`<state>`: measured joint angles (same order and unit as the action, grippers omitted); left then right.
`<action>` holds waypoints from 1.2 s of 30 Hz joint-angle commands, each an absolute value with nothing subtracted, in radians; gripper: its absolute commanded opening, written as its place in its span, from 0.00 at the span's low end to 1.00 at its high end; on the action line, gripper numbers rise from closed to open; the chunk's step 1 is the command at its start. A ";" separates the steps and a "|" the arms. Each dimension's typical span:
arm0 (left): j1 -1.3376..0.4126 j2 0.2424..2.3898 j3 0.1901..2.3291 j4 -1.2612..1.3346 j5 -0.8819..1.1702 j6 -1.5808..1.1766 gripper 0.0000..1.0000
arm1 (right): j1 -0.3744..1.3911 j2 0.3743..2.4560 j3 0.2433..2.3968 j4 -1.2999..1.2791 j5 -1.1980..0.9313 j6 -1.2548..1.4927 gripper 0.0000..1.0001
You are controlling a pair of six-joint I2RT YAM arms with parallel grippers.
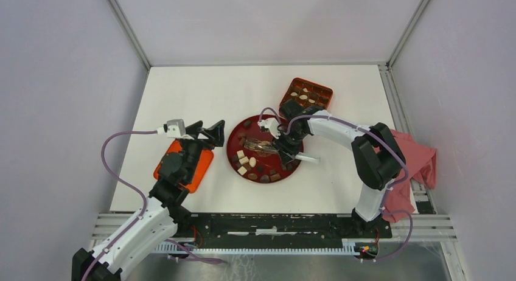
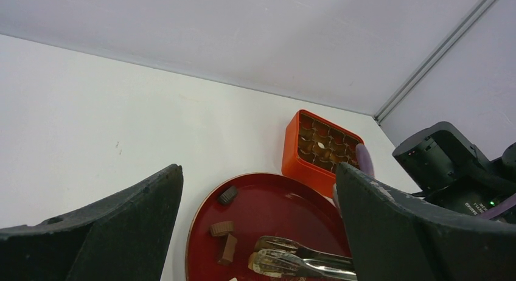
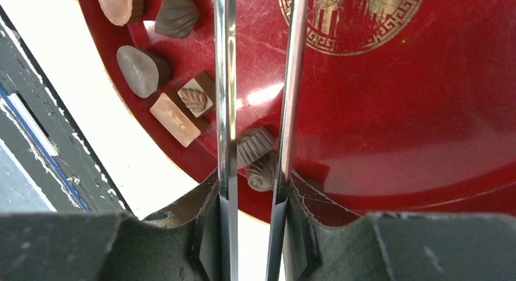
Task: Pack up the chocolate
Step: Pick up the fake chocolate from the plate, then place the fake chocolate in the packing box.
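Chocolate pieces [image 1: 246, 162], dark, light brown and cream, lie scattered on a red plate [image 1: 234, 141]. My right gripper [image 1: 281, 148] is over the plate, shut on metal tongs [image 1: 261, 146]. In the right wrist view the tongs' two arms [image 3: 226, 80] run out from between my fingers [image 3: 252, 190]. Two ribbed brown pieces [image 3: 254, 146] lie on the plate [image 3: 395, 111] between the arms. My left gripper [image 1: 207, 132] hangs open and holds nothing, left of the plate. Its view shows three brown pieces [image 2: 222, 228] and the tongs' tips [image 2: 292, 256] close together.
An orange box with gridded compartments [image 1: 306, 93], some holding pieces, stands behind the plate at the back right. An orange lid [image 1: 204, 168] lies under my left arm. A pink cloth [image 1: 417, 162] hangs at the table's right edge. The plate's gold emblem [image 3: 353, 19] shows.
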<state>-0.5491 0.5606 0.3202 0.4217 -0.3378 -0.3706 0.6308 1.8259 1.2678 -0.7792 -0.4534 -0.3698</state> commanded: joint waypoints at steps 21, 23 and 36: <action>-0.545 0.758 0.491 0.330 -0.308 -0.393 1.00 | -0.092 1.598 1.326 -0.824 -0.426 -0.649 0.00; -0.544 0.759 0.489 0.330 -0.311 -0.394 1.00 | -0.092 1.634 1.368 -0.842 -0.391 -0.660 0.00; -0.545 0.749 0.479 0.331 -0.323 -0.401 1.00 | -0.087 1.718 1.420 -0.942 -0.319 -0.708 0.03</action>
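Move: The orange-red box lies about 21 cm ahead of the right hand and 10 cm to its right, its middle some 5 cm lower. The chocolate already in the tongs' tips is about 16 cm left and 4 cm ahead; the red plate's middle is 8 cm left and 3 cm ahead, both about 6 cm lower. From the left hand the box is roughly 18 cm ahead, 35 cm right and 25 cm below. Rising some 8 cm and sweeping about 25 cm right and 12 cm forward, the right hand carries the tongs off the plate towards the box, keeping its grip on them. It swings them some 30 degrees clockwise so their tips reach the box's right side, then sinks a couple of centimetres. The left hand, open and empty, eases 2 cm forward, right and down, tipping slightly downward. ##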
